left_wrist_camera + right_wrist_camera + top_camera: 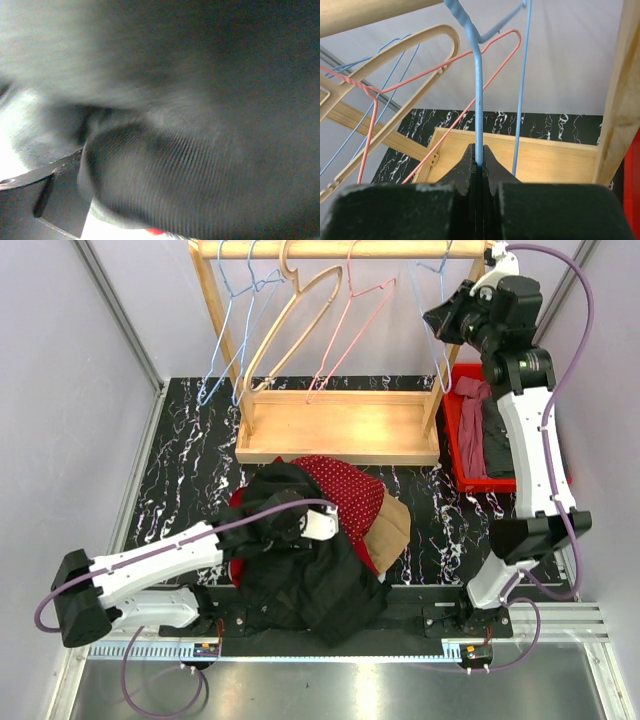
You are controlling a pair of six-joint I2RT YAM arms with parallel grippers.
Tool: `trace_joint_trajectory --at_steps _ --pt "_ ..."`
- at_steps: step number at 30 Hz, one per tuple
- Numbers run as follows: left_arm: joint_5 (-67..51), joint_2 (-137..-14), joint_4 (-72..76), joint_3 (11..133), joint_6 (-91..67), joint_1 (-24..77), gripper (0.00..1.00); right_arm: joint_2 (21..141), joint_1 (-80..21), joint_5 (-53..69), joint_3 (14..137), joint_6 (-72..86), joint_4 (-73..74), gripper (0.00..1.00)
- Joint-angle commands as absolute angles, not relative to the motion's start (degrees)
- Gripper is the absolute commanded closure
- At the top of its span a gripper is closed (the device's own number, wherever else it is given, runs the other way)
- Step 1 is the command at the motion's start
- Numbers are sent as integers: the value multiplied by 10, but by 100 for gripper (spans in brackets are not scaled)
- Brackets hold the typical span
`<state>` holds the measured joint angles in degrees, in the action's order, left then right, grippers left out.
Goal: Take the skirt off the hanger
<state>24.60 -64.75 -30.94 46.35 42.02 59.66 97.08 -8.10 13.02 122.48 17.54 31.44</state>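
A bare blue wire hanger [441, 360] hangs at the right end of the rack rod [340, 248]. My right gripper [437, 315] is shut on its side wire, which shows pinched between the fingertips in the right wrist view [478, 100]. No garment hangs on it. My left gripper [318, 525] sits low in a pile of clothes: a black garment [300, 570], a red dotted one [350, 490] and a tan one [390, 530]. I cannot tell which is the skirt. In the left wrist view dark ribbed cloth [200, 175] drapes over the gripper; one finger [60, 195] shows far to the left, so the jaws stand apart.
The wooden rack has a flat base [340, 425] and also carries a pink hanger [350, 330], a wooden hanger [290, 320] and two blue hangers [230, 330]. A red bin [462, 455] with clothes stands at the right beside the right arm.
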Motion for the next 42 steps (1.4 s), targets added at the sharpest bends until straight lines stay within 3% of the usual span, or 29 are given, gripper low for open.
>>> trace_joint_trajectory --at_steps 1,9,19,20,21,23,24,25,33,42 --pt "225 -588 -377 587 433 592 1 1021 -81 125 1316 162 344 100" --pt "241 -582 -384 855 447 591 1 1020 -81 131 1251 175 327 100" --pt "247 -578 -385 977 423 554 1 958 -81 128 1137 178 303 100" --pt "248 -579 -385 1003 411 547 1 953 -81 126 1129 176 304 92" --pt "249 -579 -381 1016 403 532 1 943 -82 123 1115 174 305 61" --pt "255 -574 -369 1038 384 515 1 930 -82 119 1099 169 307 31" --pt "259 -571 -358 1041 377 502 1 912 -82 118 1079 168 307 9" --pt "268 -563 -355 1041 367 496 1 902 -82 116 1068 164 303 0" --pt "284 -495 -374 926 197 404 1 746 -92 112 914 168 287 0" --pt "321 -475 -398 849 89 344 1 607 -103 162 855 169 297 0"
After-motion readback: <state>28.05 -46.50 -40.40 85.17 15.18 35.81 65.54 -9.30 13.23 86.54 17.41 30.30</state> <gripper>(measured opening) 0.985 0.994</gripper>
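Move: The rail of the rack, where the blue hanger in the right fingers is to hang, is some 14 cm above that hand and 4 cm ahead. At about hand height, the pink hanger is 17 cm left and 2 cm ahead, the wooden hanger 28 cm left and 3 cm ahead. For the opened left hand, the black skirt's middle is roughly 6 cm back, straight in line and 6 cm below; the red dotted skirt is about 11 cm right and 7 cm ahead. Down about 6 cm with a short forward nudge, the right hand lowers the pinched blue hanger onto the rail, opens wide and backs off some 16 cm, rising a little at the end. The left hand, fingers still wide open, comes free of the black skirt, climbs about 40 cm, swings left and sinks a bit, its fingers tipping up as the wrist rolls some 60 degrees, left side down. ##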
